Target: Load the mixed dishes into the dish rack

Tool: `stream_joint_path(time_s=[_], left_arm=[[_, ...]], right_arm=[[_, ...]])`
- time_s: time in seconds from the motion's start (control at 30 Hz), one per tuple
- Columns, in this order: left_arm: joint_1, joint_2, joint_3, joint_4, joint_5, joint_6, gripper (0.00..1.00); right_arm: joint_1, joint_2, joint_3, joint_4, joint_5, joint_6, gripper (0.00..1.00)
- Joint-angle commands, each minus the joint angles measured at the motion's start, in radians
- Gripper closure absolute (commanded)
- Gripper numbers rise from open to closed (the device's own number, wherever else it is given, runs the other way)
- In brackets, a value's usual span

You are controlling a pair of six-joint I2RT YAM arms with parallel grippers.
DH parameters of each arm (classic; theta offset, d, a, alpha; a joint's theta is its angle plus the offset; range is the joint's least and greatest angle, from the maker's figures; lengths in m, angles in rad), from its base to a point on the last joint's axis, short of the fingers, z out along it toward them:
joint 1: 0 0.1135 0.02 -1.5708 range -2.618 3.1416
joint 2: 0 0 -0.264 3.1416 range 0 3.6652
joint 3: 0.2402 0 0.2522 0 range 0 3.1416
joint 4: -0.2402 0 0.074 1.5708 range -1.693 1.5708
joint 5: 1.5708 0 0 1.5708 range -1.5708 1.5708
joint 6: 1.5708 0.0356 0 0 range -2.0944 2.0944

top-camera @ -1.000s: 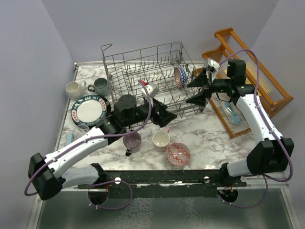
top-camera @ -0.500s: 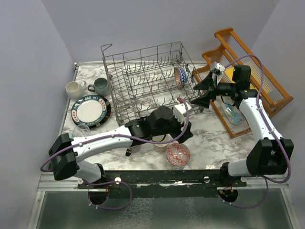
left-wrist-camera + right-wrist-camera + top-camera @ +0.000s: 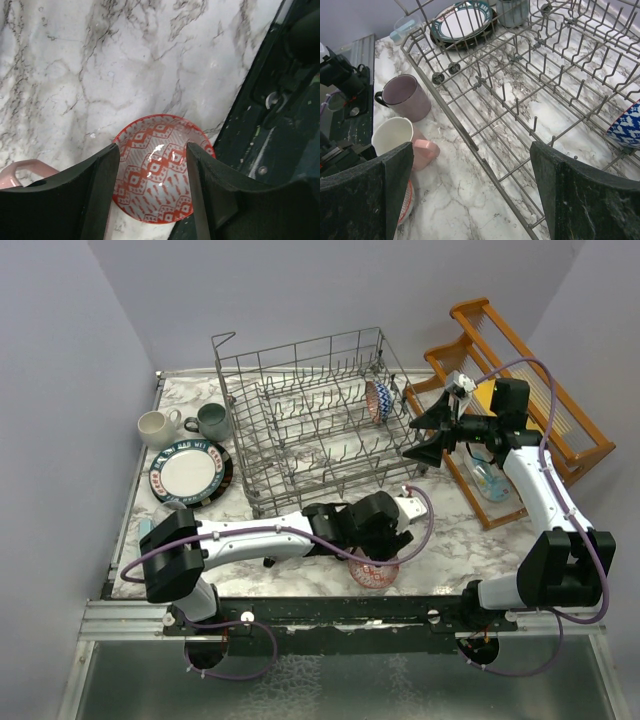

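A red-and-white patterned bowl [image 3: 160,175] sits upright on the marble near the table's front edge [image 3: 372,572]. My left gripper [image 3: 152,146] [image 3: 381,545] hangs right over it, open. Its left finger [image 3: 97,190] covers the bowl's left rim and its right finger [image 3: 212,190] stands over the right side. The grey wire dish rack [image 3: 300,425] [image 3: 456,125] holds a blue-and-red patterned bowl [image 3: 378,400] [image 3: 627,127] on edge. My right gripper [image 3: 424,436] [image 3: 471,147] is open and empty at the rack's right front corner. The purple mug [image 3: 405,97] and the cream mug [image 3: 394,136] with a pink handle stand in front of the rack.
At the back left stand a white mug [image 3: 154,425], a grey-green mug [image 3: 213,420] and the dark-rimmed plate [image 3: 189,471]. An orange-brown wooden rack [image 3: 520,365] lines the right side, with a clear tray [image 3: 489,480] beside it. The black front rail [image 3: 280,125] runs next to the bowl.
My left arm has swung right and toward the front, from the rack's front over the mugs to above the red bowl, its jaws narrowing. The right gripper has drifted slightly right.
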Motion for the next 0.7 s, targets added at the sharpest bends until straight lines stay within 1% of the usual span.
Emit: stream_joint_path(time_s=[0.0, 0.13, 0.2, 0.27, 0.33, 0.4, 0.67], left_arm=[[-0.002, 0.021, 0.039, -0.060, -0.082, 0.158, 0.42], [0.009, 0.064, 0.082, -0.127, -0.031, 0.350, 0.40], [0.018, 0.098, 0.125, -0.187, -0.010, 0.409, 0.38], [0.039, 0.146, 0.179, -0.252, 0.040, 0.447, 0.38], [0.057, 0.178, 0.233, -0.304, 0.096, 0.466, 0.38], [0.069, 0.190, 0.250, -0.324, 0.136, 0.484, 0.38], [0.104, 0.211, 0.272, -0.346, 0.154, 0.511, 0.38]], right_arm=[[-0.009, -0.010, -0.013, 0.036, -0.006, 0.006, 0.00], [-0.011, -0.010, -0.017, 0.039, -0.001, 0.004, 0.00], [-0.014, -0.012, -0.019, 0.038, -0.001, 0.005, 0.00], [-0.016, -0.013, -0.021, 0.038, -0.002, 0.003, 0.01], [-0.019, -0.014, -0.023, 0.038, 0.000, 0.003, 0.00], [-0.022, -0.014, -0.022, 0.035, 0.003, 0.000, 0.00], [-0.031, -0.013, -0.020, 0.029, 0.000, -0.008, 0.00]])
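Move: The red-patterned bowl lies below the left hand, its middle about 4 cm back, 3 cm to the left and some 11 cm down. The pink-handled mug stands about 12 cm to the left of this hand and 3 cm ahead, the purple mug some 26 cm left and 2 cm ahead, both roughly 10 cm lower. From the right hand the bowl is about 22 cm back, 13 cm left and 23 cm below. Forward and down at once, with a little drift to the left, the left hand travels about 5 cm from over the bowl to above its forward rim, beside the pink-handled mug. The wrist turns through some 25 degrees, tipping the fingers more steeply down and swinging them clockwise. They stay a bit over half open, with no touch to be seen. ##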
